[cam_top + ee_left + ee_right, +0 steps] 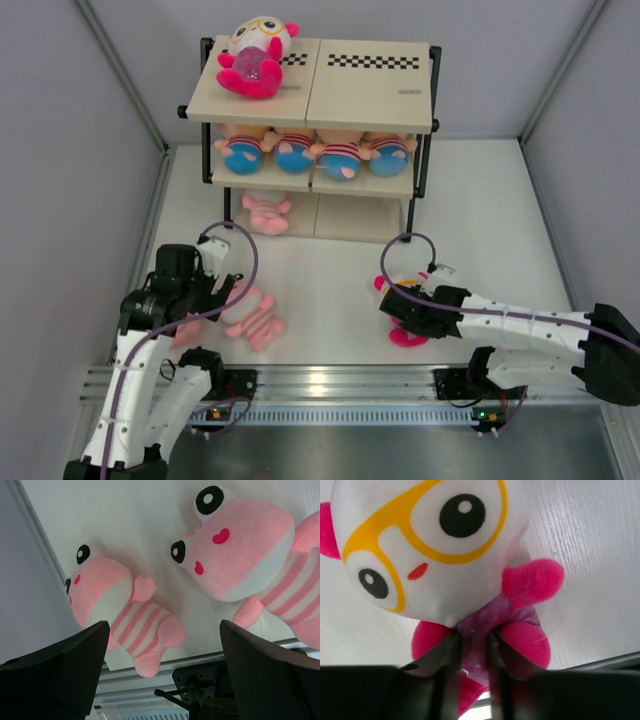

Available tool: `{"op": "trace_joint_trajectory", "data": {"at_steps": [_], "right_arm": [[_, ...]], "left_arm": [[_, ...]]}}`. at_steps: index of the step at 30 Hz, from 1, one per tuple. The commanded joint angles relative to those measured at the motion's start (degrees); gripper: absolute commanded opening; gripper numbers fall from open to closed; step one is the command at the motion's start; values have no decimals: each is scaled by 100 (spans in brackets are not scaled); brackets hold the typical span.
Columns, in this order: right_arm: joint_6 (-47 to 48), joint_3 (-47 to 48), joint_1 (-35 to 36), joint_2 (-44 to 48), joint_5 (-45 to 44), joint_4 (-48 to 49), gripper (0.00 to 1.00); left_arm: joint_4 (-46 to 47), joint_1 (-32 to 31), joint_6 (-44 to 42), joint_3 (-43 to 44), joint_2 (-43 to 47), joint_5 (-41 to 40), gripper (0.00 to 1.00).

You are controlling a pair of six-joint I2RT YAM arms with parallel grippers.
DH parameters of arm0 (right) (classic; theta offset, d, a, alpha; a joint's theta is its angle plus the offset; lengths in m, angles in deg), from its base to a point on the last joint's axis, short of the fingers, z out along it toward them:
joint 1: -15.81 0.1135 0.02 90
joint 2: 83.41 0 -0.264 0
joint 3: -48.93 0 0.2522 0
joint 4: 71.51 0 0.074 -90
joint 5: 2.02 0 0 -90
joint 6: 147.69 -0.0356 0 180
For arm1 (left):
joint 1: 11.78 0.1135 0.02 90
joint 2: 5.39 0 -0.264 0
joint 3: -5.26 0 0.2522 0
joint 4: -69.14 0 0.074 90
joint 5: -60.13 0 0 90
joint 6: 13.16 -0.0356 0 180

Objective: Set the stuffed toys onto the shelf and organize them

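Observation:
The shelf (370, 95) stands at the back. On its top board lies a white-and-magenta toy (255, 55). Several peach toys (310, 152) fill the middle tier, and one pink striped toy (265, 213) lies on the bottom tier. My left gripper (225, 290) is open above two pink striped toys (115, 605) (245, 555) lying on the table and touches neither. My right gripper (474, 655) is shut on the glittery belly of a white-and-magenta toy with yellow glasses (435, 545), low over the table at front right (405, 335).
Grey enclosure walls (60, 200) rise on both sides of the white table. An aluminium rail (330, 380) runs along the near edge by the arm bases. The right half of the top board carries no toy.

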Motion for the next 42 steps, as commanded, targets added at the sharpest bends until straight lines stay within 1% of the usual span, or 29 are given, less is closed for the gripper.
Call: {"op": "trace_joint_trajectory", "data": {"at_steps": [1, 2, 3, 4, 5, 6, 7, 8, 9, 10, 12, 13, 15, 16, 18, 19, 21, 22, 24, 25, 26, 28, 29, 32, 33, 34, 36, 38, 42], "right_arm": [[442, 214, -65, -362, 172, 748, 14], [592, 434, -65, -460, 128, 599, 0], [681, 706, -47, -556, 32, 284, 0], [751, 1361, 40, -766, -108, -50, 0], [743, 1750, 137, -864, -310, -906, 0], [682, 2146, 259, -961, -729, -1341, 0], [551, 2994, 565, -1171, -916, -1745, 0], [532, 3420, 733, -1277, -1101, -2471, 0], [567, 3842, 892, -1391, -1311, -2679, 0], [933, 4681, 1172, -1653, -1340, -2837, 0], [1531, 5538, 1385, -1980, -1183, -2909, 0], [2230, 6430, 1560, -2338, -1103, -2875, 0], [2902, 7409, 1797, -2752, -945, -2839, 0], [3427, 8459, 1973, -3164, -875, -2865, 0], [3974, 9501, 2010, -3526, -882, -2883, 0], [4204, 10272, 2001, -3711, -944, -2726, 0], [4617, 10534, 1940, -3608, -1119, -2200, 0], [4680, 10282, 1713, -3259, -1120, -1397, 0], [4829, 9668, 1361, -2757, -1251, -419, 0], [4891, 8925, 985, -2233, -1356, 83, 0], [4996, 8569, 790, -2010, -1653, 1193, 0], [5365, 8006, 403, -1675, -2006, 1983, 0], [5540, 8029, 288, -1691, -2112, 2491, 0], [6077, 8932, 138, -2252, -2368, 2558, 0], [6217, 9570, 85, -2471, -2368, 2479, 0], [6236, 9855, -63, -2882, -2368, 2435, 0], [6210, 10321, -240, -3202, -2377, 2452, 0], [6079, 10254, -477, -3378, -2517, 2583, 0], [5421, 9517, -898, -3273, -2544, 2978, 0]], "left_arm": [[-65, -34, -155, -21, 75, -140, 98], [-65, -34, -163, -4, 84, -175, 98], [-65, -34, -189, -4, 84, -184, 98], [-83, -34, -198, 5, 136, -184, 99], [-92, -34, -198, 49, 137, -167, 99], [-92, -34, -216, 75, 154, -167, 99], [-126, -34, -216, 110, 154, -149, 99], [-127, -34, -216, 163, 146, -97, 99], [-135, -34, -207, 190, 137, -70, 99], [-136, -34, -207, 216, 119, -44, 99], [-127, -34, -198, 260, 101, 18, 99], [-127, -34, -198, 260, 67, 9, 99], [-136, -34, -198, 251, 40, 9, 99], [-136, -34, -198, 251, 23, 9, 99], [-136, -34, -190, 243, 31, 9, 99], [-127, -34, -181, 243, 31, 9, 99], [-127, -34, -181, 243, 31, 0, 99], [-127, -34, -181, 243, 40, -26, 99], [-127, -34, -172, 251, 40, -52, 99], [-127, -34, -172, 251, 31, -53, 99], [-135, -34, -172, 251, 31, -61, 99], [-136, -34, -181, 243, 40, -96, 98], [-127, -34, -190, 243, 31, -131, 99], [-136, -34, -198, 225, 57, -132, 99], [-136, -34, -207, 225, 40, -114, 98], [-127, -34, -190, 216, 23, -105, 99], [-135, -34, -172, 225, -30, -70, 99], [-135, -34, -163, 225, -48, -70, 99], [-135, -34, -181, 207, -4, -123, 99]]}}
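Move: The pink panda toy lies right between my right fingertips, its middle about 2 cm ahead of them and a centimetre lower. The empty right half of the top shelf lies some 30 cm ahead, 10 cm left and 38 cm up. The shelved panda sits roughly 19 cm to the left of that spot; the rightmost blue toy is about 25 cm ahead, 6 cm left and 18 cm up from me. From my left hand the panda toy lies some 40 cm right, 1 cm back and 13 cm below. With my right hand I finish closing on the panda toy's waist, then hoist it about 55 cm, first swinging left by over 20 cm and partly back right, then reaching some 19 cm forward to the right half of the top shelf. My wrist pitches the fingers up by roughly 65 degrees on the way, and I keep the pinch shut. ##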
